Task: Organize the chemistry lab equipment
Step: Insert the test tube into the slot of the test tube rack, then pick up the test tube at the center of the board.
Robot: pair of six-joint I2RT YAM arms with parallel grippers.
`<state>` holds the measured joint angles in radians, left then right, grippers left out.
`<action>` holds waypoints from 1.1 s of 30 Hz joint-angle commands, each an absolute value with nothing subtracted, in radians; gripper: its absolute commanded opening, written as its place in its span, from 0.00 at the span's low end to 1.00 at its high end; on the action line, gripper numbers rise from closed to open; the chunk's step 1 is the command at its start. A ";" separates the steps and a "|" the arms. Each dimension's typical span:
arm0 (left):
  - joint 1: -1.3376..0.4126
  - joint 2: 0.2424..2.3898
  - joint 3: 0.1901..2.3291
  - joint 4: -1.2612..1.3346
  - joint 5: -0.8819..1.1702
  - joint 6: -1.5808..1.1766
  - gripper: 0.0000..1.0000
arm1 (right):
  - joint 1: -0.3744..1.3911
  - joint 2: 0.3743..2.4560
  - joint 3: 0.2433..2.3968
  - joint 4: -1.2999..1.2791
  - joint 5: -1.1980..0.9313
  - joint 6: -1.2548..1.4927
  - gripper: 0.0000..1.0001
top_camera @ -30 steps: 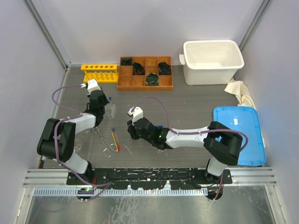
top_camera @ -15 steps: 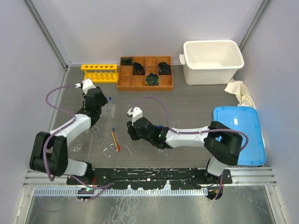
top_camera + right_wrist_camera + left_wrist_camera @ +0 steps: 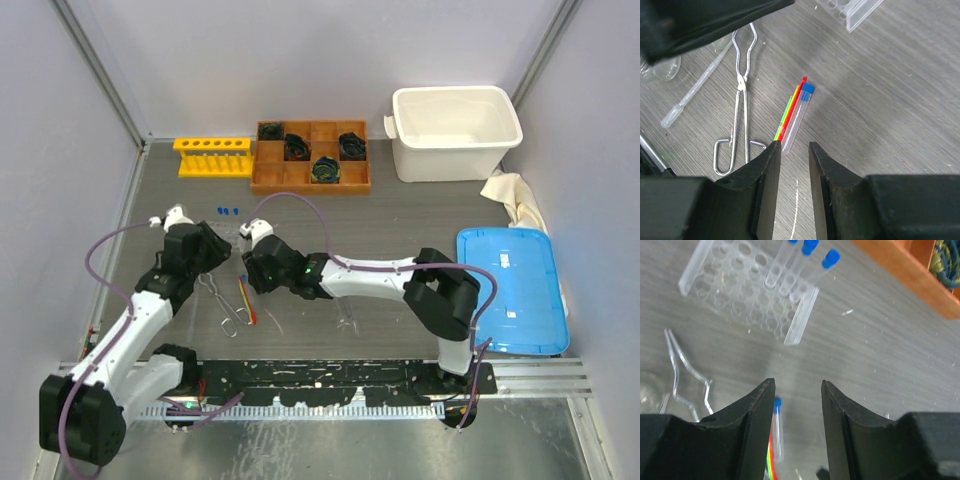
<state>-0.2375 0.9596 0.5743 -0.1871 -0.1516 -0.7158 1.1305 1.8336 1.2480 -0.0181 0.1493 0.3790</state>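
A loose blue-capped test tube [image 3: 797, 119] lies flat on the table beside a bundle of thin red, orange and green sticks [image 3: 789, 112]. My right gripper [image 3: 793, 146] hovers open just short of the tube's clear end, with nothing between its fingers. My left gripper [image 3: 797, 385] is open and empty too, and the same tube [image 3: 776, 427] lies by its left finger. Three blue-capped tubes [image 3: 800, 265] stand in a clear rack [image 3: 740, 295]. Metal tongs [image 3: 741, 95], a clear dropper [image 3: 695, 95] and a small flask [image 3: 660, 70] lie to the left. The yellow rack [image 3: 213, 156] stands at the back left.
A wooden divided tray [image 3: 310, 158] with dark coiled items sits at the back, a white tub [image 3: 455, 130] to its right. A blue lid [image 3: 510, 285] and a cloth [image 3: 515, 200] lie on the right. My two grippers [image 3: 215, 255] [image 3: 248, 278] are close together.
My left gripper opened, drew back from the clear rack toward the near left and left the tubes standing in it. My right gripper moved left over the loose tube and sticks.
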 commanded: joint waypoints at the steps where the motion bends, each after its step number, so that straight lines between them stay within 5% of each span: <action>1: -0.240 0.811 0.567 -0.365 -0.099 -0.721 0.44 | 1.131 1.901 1.340 -0.080 0.077 0.426 0.35; 12: -0.240 0.487 0.559 -0.588 -0.154 -0.704 0.45 | 1.147 2.024 1.433 -0.108 0.095 0.447 0.34; 33: -0.240 0.457 0.560 -0.650 -0.107 -0.712 0.45 | 1.147 2.130 1.509 -0.174 0.131 0.451 0.34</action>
<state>-0.2382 0.4622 0.5529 -0.6666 -0.1249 -0.7147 1.1435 2.1166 1.4548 -0.1677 0.1154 0.4400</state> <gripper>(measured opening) 0.448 0.344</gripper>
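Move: Forward and to the left of the right hand, the loose test tube lies on the table about 3 cm ahead, 5 cm left and 11 cm below. Right beside it are the coloured sticks, roughly 1 cm ahead of the hand and 6 cm left; the metal tongs are level with the hand and some 11 cm left. The clear rack stands about 19 cm ahead, 11 cm left. From the left hand the tube is some 3 cm back, 6 cm right and 13 cm below. Sinking about 8 cm, quickly at first and then slowly, the right hand comes down towards the capped test tube, easing 2 to 3 cm left and tipping its part-open fingers some 10 degrees further down. The empty left hand draws back about 10 cm from the clear rack, drifting slightly left and ending a little higher after a brief rise and dip, fingers still part open. ##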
